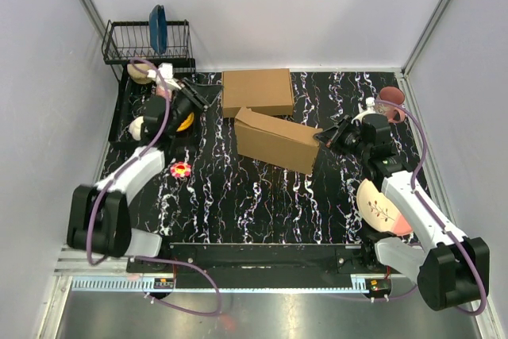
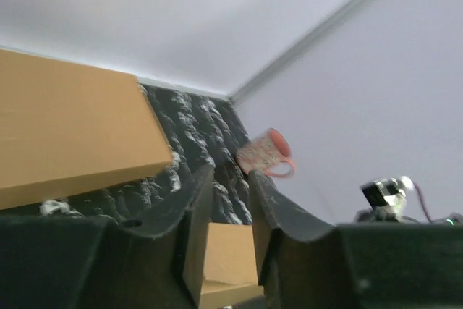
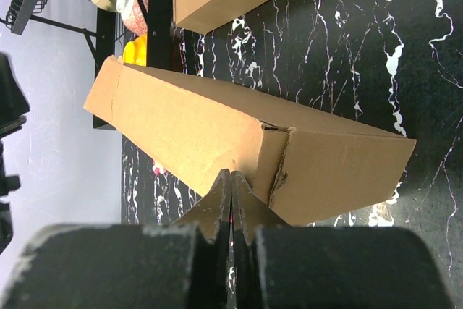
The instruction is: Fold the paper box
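The paper box is brown cardboard and lies slanted in the middle of the black marbled table, its long lid not quite flush. My right gripper is shut, and its tips press against the box's side wall near a torn corner, with no cardboard between the fingers. My left gripper hovers off the box's far left, near the rack. It is open with nothing between its fingers. The box's end shows beyond the gap.
A second, neatly formed brown box lies at the back, just behind the paper box. A black dish rack with a blue plate stands back left. A pink mug is back right, a patterned plate beside the right arm, a small red flower near the left arm.
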You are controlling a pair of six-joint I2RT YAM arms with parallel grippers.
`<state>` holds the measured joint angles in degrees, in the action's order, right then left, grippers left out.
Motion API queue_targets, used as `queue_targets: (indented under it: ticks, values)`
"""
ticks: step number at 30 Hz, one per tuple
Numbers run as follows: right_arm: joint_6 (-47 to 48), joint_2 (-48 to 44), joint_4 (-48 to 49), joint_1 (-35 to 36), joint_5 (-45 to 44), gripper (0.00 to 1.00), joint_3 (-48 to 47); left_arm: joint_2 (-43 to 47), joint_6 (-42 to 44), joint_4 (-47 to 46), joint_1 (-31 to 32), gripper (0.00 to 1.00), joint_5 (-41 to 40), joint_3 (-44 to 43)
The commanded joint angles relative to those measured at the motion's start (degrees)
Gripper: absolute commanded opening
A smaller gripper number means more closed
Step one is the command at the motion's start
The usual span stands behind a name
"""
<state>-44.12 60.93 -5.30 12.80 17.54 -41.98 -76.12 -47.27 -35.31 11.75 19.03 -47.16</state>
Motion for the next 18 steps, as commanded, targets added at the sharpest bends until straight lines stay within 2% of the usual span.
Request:
queue_targets:
  ticks: [1,4,7,10,12,13,14,15,18]
  values:
    - [2.4,1.7,-2.8,-0.1,-0.7,0.02,0.8,-8.7,-15.4,-22.4,-0.5,0.26,22.2,-5.1]
    - [2.5,1.9,-2.8,-0.1,-0.5,0.02,0.7,-12.4,-16.4,-23.8,-0.3,0.21,25.4,-5.1]
    - [2.9,2.4,-2.9,-0.2,-0.5,0.02,0.6,-13.4,-13.4,-22.4,0.7,0.16,26.9,-3.4]
    - [3.0,3.2,-3.0,-0.1,-0.3,0.02,0.3,-13.8,-6.8,-13.0,2.4,0.08,26.8,-3.2]
    - [3.2,3.6,-3.3,-0.2,-0.4,0.02,0.1,-14.2,-2.6,-1.1,4.3,0.02,25.3,-5.1]
    - [3.4,3.5,-3.9,-0.1,-0.6,0.02,0.0,-14.1,3.6,4.4,5.1,0.01,24.1,-6.1]
    - [3.7,3.3,-4.1,-0.1,-0.7,0.02,-0.2,-14.1,7.1,16.0,5.8,0.0,22.6,-7.1]
    - [3.8,3.0,-4.3,-0.1,-0.9,0.02,-0.1,-14.4,9.6,21.2,6.5,0.0,18.6,-8.8]
    - [3.9,2.9,-4.5,-0.1,-0.6,0.02,0.0,-17.0,12.0,29.2,6.0,0.0,15.0,-7.4]
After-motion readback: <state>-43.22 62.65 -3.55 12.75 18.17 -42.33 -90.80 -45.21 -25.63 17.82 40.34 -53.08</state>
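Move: The paper box stands on edge, its middle roughly 17 cm to the left hand's right, 5 cm back and 15 cm below; the left end of its lid, the spot this hand goes for, is only some 8 cm right, 3 cm back and 10 cm down. The flat carton lies about 13 cm ahead, 11 cm right and 22 cm lower. From the right hand, already at the lid's right end, that left end is about 19 cm left and 6 cm ahead, at its height. The lid's left end is what the left hand comes back to: it swings right and downward from its raised place, drawing back a little, then drops more steeply onto the near part of that end, about 9 cm right and 9 cm down in all. On the way the wrist turns clockwise nearly 30 degrees, the fingers tip down and close from half open to shut. The right hand keeps its shut fingertips against the lid's right end. ##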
